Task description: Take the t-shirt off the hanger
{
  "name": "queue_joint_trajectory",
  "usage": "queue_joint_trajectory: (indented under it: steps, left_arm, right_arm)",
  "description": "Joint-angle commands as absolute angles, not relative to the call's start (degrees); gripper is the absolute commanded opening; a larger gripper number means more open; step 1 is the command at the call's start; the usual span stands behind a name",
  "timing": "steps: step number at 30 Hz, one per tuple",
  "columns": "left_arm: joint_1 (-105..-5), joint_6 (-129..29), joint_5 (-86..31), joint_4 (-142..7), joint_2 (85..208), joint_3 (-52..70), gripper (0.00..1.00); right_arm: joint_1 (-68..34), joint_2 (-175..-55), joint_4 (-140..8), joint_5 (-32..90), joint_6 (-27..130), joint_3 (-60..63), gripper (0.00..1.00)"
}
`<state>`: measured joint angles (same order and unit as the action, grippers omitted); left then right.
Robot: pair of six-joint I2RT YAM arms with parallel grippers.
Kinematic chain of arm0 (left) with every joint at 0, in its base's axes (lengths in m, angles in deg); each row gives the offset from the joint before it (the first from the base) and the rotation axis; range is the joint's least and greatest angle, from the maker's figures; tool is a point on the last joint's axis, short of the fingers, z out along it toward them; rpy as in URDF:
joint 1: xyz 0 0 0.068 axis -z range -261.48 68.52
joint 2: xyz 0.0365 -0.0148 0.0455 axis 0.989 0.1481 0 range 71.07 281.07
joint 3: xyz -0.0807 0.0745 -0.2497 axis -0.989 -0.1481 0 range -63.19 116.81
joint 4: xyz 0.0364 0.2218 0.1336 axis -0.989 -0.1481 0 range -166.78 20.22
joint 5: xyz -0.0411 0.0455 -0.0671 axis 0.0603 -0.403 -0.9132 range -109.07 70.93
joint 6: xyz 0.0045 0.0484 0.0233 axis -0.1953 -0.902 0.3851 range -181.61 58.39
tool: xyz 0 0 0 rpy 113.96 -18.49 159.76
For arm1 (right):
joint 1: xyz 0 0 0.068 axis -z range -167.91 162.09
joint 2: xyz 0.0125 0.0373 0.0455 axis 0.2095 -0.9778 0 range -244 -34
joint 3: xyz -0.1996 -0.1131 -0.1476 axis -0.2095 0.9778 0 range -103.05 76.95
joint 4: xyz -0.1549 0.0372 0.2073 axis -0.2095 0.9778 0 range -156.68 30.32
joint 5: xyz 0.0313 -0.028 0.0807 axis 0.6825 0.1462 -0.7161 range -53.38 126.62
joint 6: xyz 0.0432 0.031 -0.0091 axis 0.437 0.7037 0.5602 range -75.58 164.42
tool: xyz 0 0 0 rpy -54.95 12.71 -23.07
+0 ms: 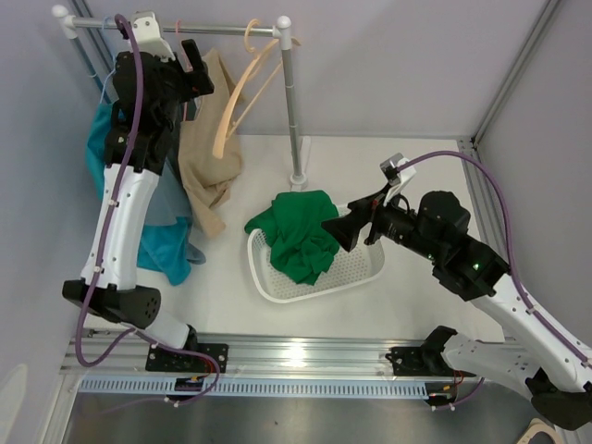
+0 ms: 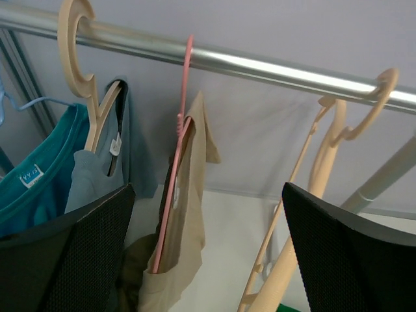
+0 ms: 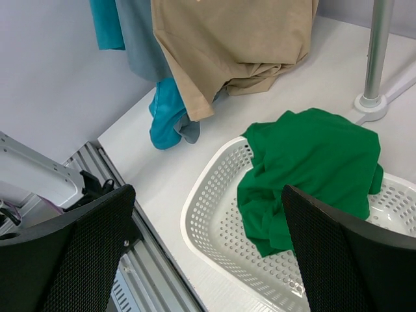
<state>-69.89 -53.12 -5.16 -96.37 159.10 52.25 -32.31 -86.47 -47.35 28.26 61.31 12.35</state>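
Observation:
A tan t-shirt [image 1: 211, 157] hangs on a pink hanger [image 2: 174, 175] hooked over the steel rail [image 1: 213, 28]. In the left wrist view the shirt [image 2: 188, 221] drapes over the hanger's right shoulder; its lower part shows in the right wrist view [image 3: 234, 39]. My left gripper [image 1: 194, 79] is up beside the rail, open and empty, its jaws on either side of the hanger and shirt [image 2: 208, 195] without touching them. My right gripper [image 1: 344, 231] is open and empty, over the white basket [image 3: 192, 221].
A green t-shirt [image 1: 301, 231] lies in the white basket [image 1: 277, 287]. An empty beige hanger [image 1: 245, 83] hangs at the rail's right end. Teal [image 1: 162, 240] and grey-blue [image 2: 91, 182] shirts hang at left. The rack's pole [image 1: 291, 111] stands behind the basket.

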Motion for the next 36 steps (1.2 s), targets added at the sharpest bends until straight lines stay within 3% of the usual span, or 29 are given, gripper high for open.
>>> queue_joint_trajectory:
  steps: [1,4,5,7,16,18,22,30,31,32,33,34,36]
  left_arm:
    - [-71.7,-54.6,-4.2,-94.4,160.2,51.5,1.00]
    - [-72.9,-55.5,-3.6,-94.5,162.4,52.6,1.00]
    - [-73.3,-55.4,-3.9,-94.8,162.9,53.1,0.90]
    - [-75.3,-55.2,-5.9,-94.5,164.1,53.1,0.83]
    - [-79.5,-53.8,-13.9,-95.2,167.8,54.1,0.81]
    - [-80.2,-53.5,-16.9,-95.4,169.0,54.3,0.72]
    - [-80.5,-52.4,-18.6,-96.0,170.4,54.9,0.67]
    - [-80.6,-51.9,-21.4,-96.9,172.7,57.0,0.43]
    - [-80.6,-51.8,-21.4,-97.1,173.2,57.4,0.38]
    - [-80.6,-51.7,-21.4,-97.5,173.4,57.7,0.18]
    - [-80.6,-51.2,-21.3,-97.8,173.6,58.4,0.06]
    - [-80.6,-51.1,-21.1,-98.0,173.7,58.5,0.01]
    - [-80.6,-50.7,-21.2,-98.1,173.7,58.9,0.01]
  right_arm:
    - [-32.4,-85.2,-46.6,29.1,61.1,12.0,0.99]
    - [-32.4,-85.5,-46.4,29.2,60.9,11.2,1.00]
    - [-32.4,-85.6,-46.5,29.2,60.8,11.3,1.00]
    - [-32.3,-85.8,-46.5,29.4,60.8,11.3,0.99]
    - [-32.1,-87.7,-46.6,28.5,60.9,10.9,0.99]
    - [-32.1,-87.9,-46.7,28.4,60.9,10.9,1.00]
    - [-32.1,-88.1,-46.6,28.6,60.9,10.9,1.00]
    - [-32.0,-88.5,-47.1,28.4,61.0,11.1,0.99]
    - [-32.0,-88.6,-47.1,28.4,61.0,11.0,1.00]
    - [-32.0,-88.5,-47.2,28.3,61.0,11.0,0.99]
    - [-32.0,-88.7,-47.2,28.4,60.9,11.1,1.00]
    - [-32.0,-88.8,-47.3,28.4,60.9,11.1,0.99]
    - [-31.9,-89.2,-47.4,28.1,61.0,11.0,1.00]
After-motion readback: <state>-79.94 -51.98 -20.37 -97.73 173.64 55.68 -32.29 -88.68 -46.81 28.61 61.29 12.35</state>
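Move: The pink hanger's neck lies about 9 cm ahead of the left hand, 3 cm to its left and 10 cm lower. The tan t-shirt hangs some 15 cm below that neck. At neck height, the grey shirt's hanger is about 8 cm left of the neck; the empty wooden hanger is roughly 10 cm right of it and 5 cm nearer. From the right hand, the neck is some 32 cm ahead, 32 cm left and 4 cm higher. The left hand goes about 10 cm down and 9 cm forward, tips downward, and pinches the pink hanger's neck. ##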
